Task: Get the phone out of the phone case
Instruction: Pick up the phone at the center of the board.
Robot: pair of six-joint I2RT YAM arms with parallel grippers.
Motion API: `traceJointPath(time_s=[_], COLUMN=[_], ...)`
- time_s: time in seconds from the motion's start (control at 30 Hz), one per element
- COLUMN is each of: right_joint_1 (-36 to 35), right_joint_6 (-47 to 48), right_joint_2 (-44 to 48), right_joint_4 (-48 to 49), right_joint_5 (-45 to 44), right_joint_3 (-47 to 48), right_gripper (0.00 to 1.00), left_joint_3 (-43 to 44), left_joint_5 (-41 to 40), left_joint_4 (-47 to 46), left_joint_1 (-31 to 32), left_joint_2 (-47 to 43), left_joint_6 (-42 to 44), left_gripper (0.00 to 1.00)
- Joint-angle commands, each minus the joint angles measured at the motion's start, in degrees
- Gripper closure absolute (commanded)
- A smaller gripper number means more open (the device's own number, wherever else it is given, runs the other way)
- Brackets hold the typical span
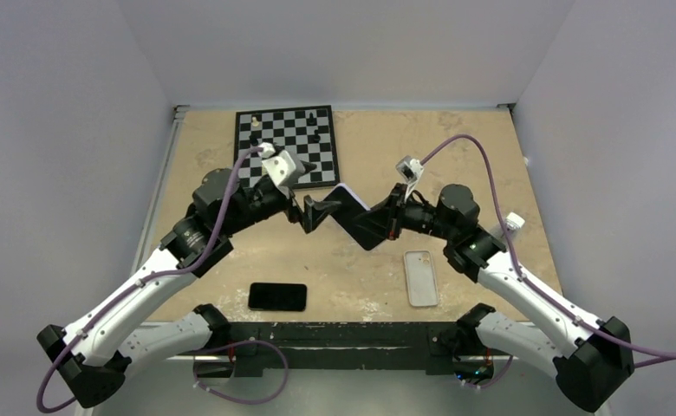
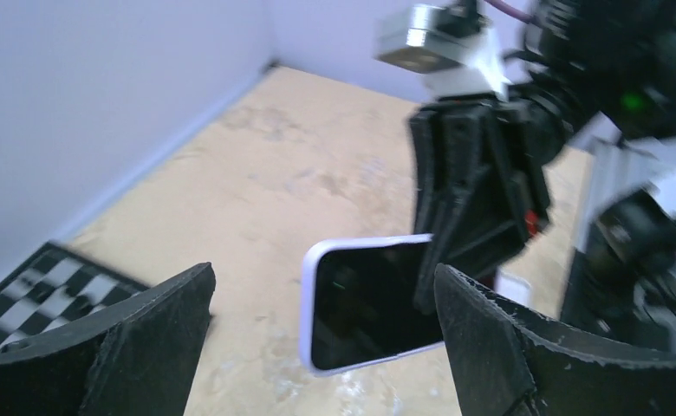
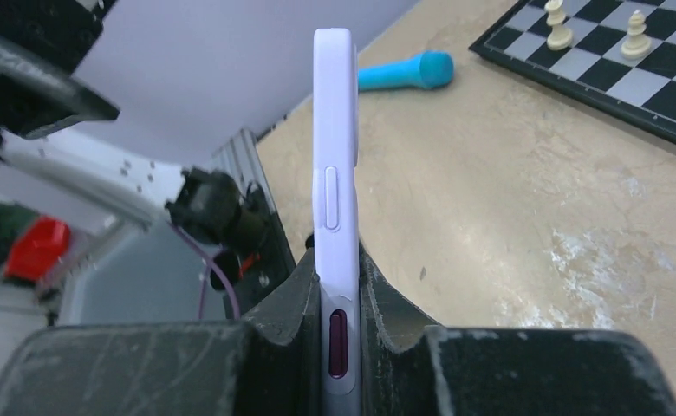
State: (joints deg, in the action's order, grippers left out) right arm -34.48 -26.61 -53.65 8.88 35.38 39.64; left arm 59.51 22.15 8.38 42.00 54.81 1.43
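Observation:
The phone in its lavender case [image 1: 356,218] hangs above the table's middle, held at one end by my right gripper [image 1: 381,222]. In the right wrist view the case [image 3: 334,165] stands edge-on, and the right gripper [image 3: 339,299] is shut on it. In the left wrist view the dark screen [image 2: 369,303] faces the camera with the case's rim around it. My left gripper [image 2: 326,338] is open, with the phone's free end in front of the gap between its fingers [image 2: 148,334]. From above, the left gripper [image 1: 314,213] sits just left of the phone.
A chessboard [image 1: 288,147] with a few pieces lies at the back. A bare black phone [image 1: 277,296] and a clear empty case [image 1: 421,277] lie near the front edge. A blue marker-like object [image 3: 404,71] lies on the table.

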Motion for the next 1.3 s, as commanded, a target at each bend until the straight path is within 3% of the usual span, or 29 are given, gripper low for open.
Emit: traceJointPath(time_s=[0.0, 0.13, 0.3, 0.43, 0.57, 0.7, 0.87, 1.0, 1.17, 1.27], right_joint_1=[0.44, 0.53, 0.77, 0.79, 0.79, 0.74, 0.74, 0.75, 0.86, 0.88], right_joint_6=[-17.55, -29.50, -35.35, -35.72, -34.83, -37.13, -35.40, -36.15, -38.04, -37.55], right_joint_2=[-1.20, -7.19, -11.87, -12.04, -10.27, -10.78, -10.76, -12.78, -15.39, -16.24], right_joint_4=[22.95, 46.56, 55.34, 54.38, 53.05, 58.70, 57.33, 60.69, 66.88, 67.27], right_joint_5=[-7.11, -5.63, -5.44, -5.37, -7.02, -5.91, -5.93, -6.21, -9.04, -11.43], right_joint_3=[0.25, -4.74, -4.37, -3.22, -4.34, -6.16, -6.30, -6.47, -7.66, -7.20], right_gripper=[1.00, 1.00, 1.00, 1.00, 1.00, 1.00, 1.00, 1.00, 1.00, 1.00], left_joint_3=[-2.99, 1.31, -1.80, -3.68, -5.06, -7.44, -7.87, -6.49, -5.69, -5.31], left_joint_5=[-26.55, -19.61, -6.70, -2.80, 0.90, 11.87, 22.87, 25.50, 26.17, 26.21], left_joint_4=[-10.01, -3.32, -13.57, -18.22, -22.79, -36.83, -62.14, -67.13, -65.22, -63.04], left_joint_1=[-0.94, -3.42, -5.22, -6.16, -7.49, -9.88, -13.74, -14.18, -14.17, -14.17], left_joint_2=[-2.12, 3.27, 3.59, 3.07, 3.47, 7.69, 18.52, 22.84, 23.68, 23.35], left_joint_6=[-8.80, -19.84, -26.45, -29.27, -33.51, -44.43, -63.01, -67.95, -67.58, -67.08], left_gripper=[0.00, 0.00, 0.01, 0.12, 0.30, 0.47, 0.63, 0.75, 0.77, 0.69])
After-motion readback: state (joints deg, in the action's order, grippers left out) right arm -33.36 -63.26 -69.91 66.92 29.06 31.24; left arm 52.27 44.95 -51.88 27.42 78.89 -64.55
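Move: The lilac-framed phone is already in the right hand's grip, its middle about 2 cm left and 1 cm ahead of that hand. From the open left hand it lies some 7 cm to the right, 3 cm back and 7 cm lower. The pale empty case is on the table about 11 cm right of, 5 cm behind and 25 cm below the right hand; the black phone is 11 cm left of, 11 cm behind and 32 cm below the left. The phone, still pinched by the right hand, is carried up about 7 cm and a little forward, its left side tilted up some 30 degrees. The left hand first swings forward and left, clear of the phone, then comes back to the right while rolling and tipping down, and closes its fingers over the phone's far end, across screen and back. ##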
